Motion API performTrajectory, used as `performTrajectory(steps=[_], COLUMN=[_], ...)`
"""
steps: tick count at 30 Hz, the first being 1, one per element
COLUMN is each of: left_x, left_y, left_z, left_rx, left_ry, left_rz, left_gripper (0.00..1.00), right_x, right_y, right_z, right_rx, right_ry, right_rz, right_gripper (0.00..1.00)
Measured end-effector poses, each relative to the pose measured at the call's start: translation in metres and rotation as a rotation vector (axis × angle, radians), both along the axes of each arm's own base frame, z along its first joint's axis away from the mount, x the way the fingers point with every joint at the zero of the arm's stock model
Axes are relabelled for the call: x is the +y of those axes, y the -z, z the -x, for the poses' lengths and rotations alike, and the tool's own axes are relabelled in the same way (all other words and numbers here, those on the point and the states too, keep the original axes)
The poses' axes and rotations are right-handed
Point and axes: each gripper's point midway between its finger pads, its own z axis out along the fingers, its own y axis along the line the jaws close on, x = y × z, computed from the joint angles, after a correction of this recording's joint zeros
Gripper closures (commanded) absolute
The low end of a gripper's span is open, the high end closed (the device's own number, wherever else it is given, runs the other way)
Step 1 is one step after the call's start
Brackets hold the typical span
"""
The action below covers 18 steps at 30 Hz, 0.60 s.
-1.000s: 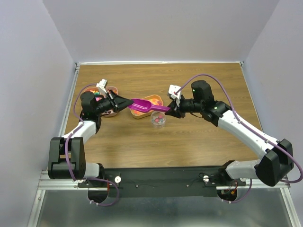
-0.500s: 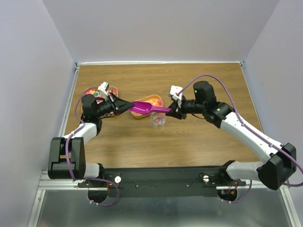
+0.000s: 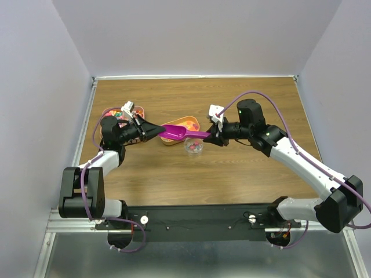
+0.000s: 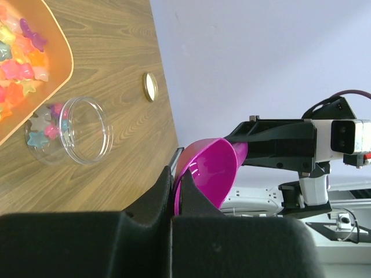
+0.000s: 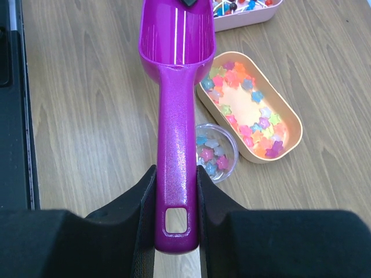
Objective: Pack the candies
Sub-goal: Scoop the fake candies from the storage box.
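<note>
A magenta scoop [image 3: 174,132] hangs level above the table, held at both ends. My left gripper [image 3: 152,131] is shut on the rim of its bowl [image 4: 211,171], which looks bare inside. My right gripper [image 5: 175,197] is shut on the scoop's handle [image 5: 175,145]. The candies [image 5: 268,123] are small star-shaped sweets in many colours, lying in a peach tray [image 5: 290,119] under and beyond the scoop. A few more candies lie in a small clear jar [image 5: 215,153] beside the handle, also seen as the jar [image 3: 194,146] just near of the tray.
A pink tray [image 3: 124,114] of mixed sweets sits by the left arm, at the top in the right wrist view as the pink tray [image 5: 255,14]. A small round gold lid [image 4: 151,87] lies on the wood past the jar.
The left arm has barely moved, and the scoop is still about where it was. Both grips stay as they were.
</note>
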Motion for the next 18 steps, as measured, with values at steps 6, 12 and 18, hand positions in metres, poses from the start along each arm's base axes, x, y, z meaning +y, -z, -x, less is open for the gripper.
performTrajectory(steps=[6,12,18], left_x=[-0.0002,-0.0007,-0.0001], left_y=[0.0012,0.0023,0.0032], left_z=[0.0003,0.0005,-0.0009], left_rx=[0.002,0.005,-0.008], left_ry=[0.002,0.007,0.006], left_rz=[0.000,0.001,-0.010], left_gripper=[1.00,0.87,0.50], right_x=[-0.0003,-0.0004,-0.0011], right_y=[0.0005,0.0008,-0.0022], right_z=[0.0004,0.0008,0.0018], right_rx=[0.003,0.006,0.008], right_ry=[0.000,0.001,0.007], right_rz=[0.002,0.002,-0.005], right_gripper=[0.99,0.99,0.99])
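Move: The purple scoop spans both hands, nearly level: its middle is about 7 cm right of the left hand, which pinches its lip, and about 9 cm left and 1 cm ahead of the right hand, which grips its handle. Below, the orange candy box lies some 9 cm ahead and 6 cm right of the left hand, roughly 19 cm down; the glass jar stands about 3 cm ahead and 12 cm right of it, some 17 cm down. The scoop's lip is freed from the left gripper: after staying put, the left fingers spread from nearly shut to about a third open, while that hand remains in place around the rim, shifting less than 1 cm. The right hand holds still and keeps its grip on the handle, with no real wrist turn in either hand. ##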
